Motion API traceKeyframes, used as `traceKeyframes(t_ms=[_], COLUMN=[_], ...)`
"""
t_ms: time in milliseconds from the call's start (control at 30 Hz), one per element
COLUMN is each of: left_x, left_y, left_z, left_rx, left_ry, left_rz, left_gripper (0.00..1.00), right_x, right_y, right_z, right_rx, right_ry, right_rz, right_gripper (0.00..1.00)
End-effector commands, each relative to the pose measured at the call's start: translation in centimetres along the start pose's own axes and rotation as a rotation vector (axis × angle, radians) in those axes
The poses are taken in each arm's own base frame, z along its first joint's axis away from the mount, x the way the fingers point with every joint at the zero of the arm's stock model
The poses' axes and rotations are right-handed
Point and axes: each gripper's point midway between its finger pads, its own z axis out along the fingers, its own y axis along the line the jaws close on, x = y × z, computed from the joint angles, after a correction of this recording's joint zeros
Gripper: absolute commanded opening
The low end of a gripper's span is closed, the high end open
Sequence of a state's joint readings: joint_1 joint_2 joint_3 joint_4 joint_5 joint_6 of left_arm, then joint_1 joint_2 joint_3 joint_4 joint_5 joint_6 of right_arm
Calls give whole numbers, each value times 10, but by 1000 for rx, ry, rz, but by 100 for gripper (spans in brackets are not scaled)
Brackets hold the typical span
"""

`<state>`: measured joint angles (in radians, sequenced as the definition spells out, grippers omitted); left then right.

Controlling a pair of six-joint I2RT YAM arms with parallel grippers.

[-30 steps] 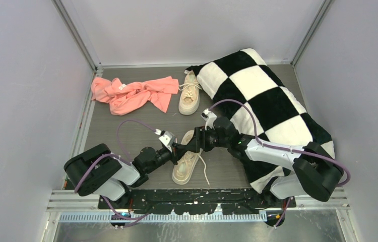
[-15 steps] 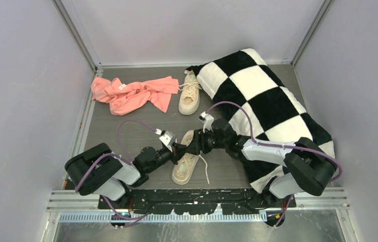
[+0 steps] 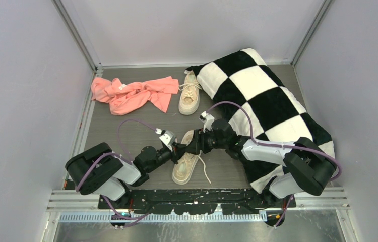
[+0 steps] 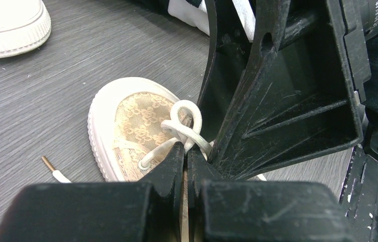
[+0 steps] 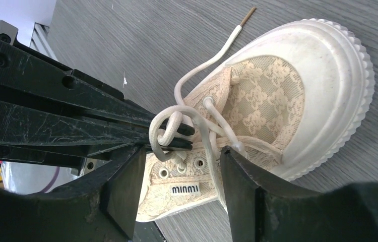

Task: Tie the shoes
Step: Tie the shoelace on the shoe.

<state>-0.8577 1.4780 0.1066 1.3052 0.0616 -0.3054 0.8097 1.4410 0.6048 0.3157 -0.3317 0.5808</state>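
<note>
The near shoe (image 3: pixel 185 164), a beige sneaker, lies between the arms with its toe toward the back. Its cream lace forms a loop (image 4: pixel 185 117) over the tongue. My left gripper (image 4: pixel 186 154) is shut on the base of that loop; in the right wrist view its tips (image 5: pixel 179 136) pinch the lace (image 5: pixel 163 132). My right gripper (image 5: pixel 182 176) is open, its fingers (image 5: pixel 121 186) standing either side of the shoe's eyelet rows (image 5: pixel 184 169), touching no lace. In the top view the left gripper (image 3: pixel 179 149) and right gripper (image 3: pixel 191 147) meet over the shoe. The far shoe (image 3: pixel 189 94) stands apart at the back.
A black-and-white checkered pillow (image 3: pixel 265 101) fills the right side, under my right arm. A pink cloth (image 3: pixel 131 94) lies at the back left. One loose lace end with a brown tip (image 5: pixel 247 12) trails on the grey table (image 3: pixel 121 133) beside the near shoe's toe.
My right arm has shifted slightly left toward the near shoe and its jaws have narrowed a little. The left gripper has stayed shut on the lace.
</note>
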Motion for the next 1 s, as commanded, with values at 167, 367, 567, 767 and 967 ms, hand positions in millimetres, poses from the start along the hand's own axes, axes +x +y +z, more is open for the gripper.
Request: traceKeyframes(t_ms=[167,367,567,767,967], left_x=[-18,-17,-17,-18,-18], left_y=[2,3,2,0,-2], left_z=[3,0,-3,-3,0], left_rx=[-11,-16,-14,-5,8], left_ry=[-47,-23,-6,-7,-11], left_rz=[64,95,100,92,87], left_gripper=[0,0,0,0,0], right_x=[-26,-32,-34,-33,-35], right_y=[5,6,8,7,9], right_z=[0,5,7,7,7], right_rx=[4,-10,-24,-29,-31], right_ry=[-94,-106,-109,-110,-115], right_rz=[-35,-36,-28,-10,-5], right_gripper=[63,61,50,33,23])
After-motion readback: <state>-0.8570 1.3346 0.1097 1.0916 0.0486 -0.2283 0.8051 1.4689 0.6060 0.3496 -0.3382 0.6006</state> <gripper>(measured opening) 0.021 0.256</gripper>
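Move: Just ahead of the right fingertips, about 1 cm forward and 1 cm left at the same height, runs the lace strand coming off the loop round the left fingers. The shoe's middle lies some 4 cm back, 3 cm left and 5 cm below; the other shoe is about 22 cm forward, 1 cm left and 6 cm down. From the left hand, already gripping lace over the shoe, that strand is about 1 cm forward and 1 cm right. Closing over the lace strand, the right fingers go from over half open to about a quarter while that hand stays nearly in place, easing barely half a centimetre forward. The left hand keeps its pinch on the looped lace and draws about 1 cm left, away from the right fingers, sinking half a centimetre as its fingertips tip down some 5 degrees. ##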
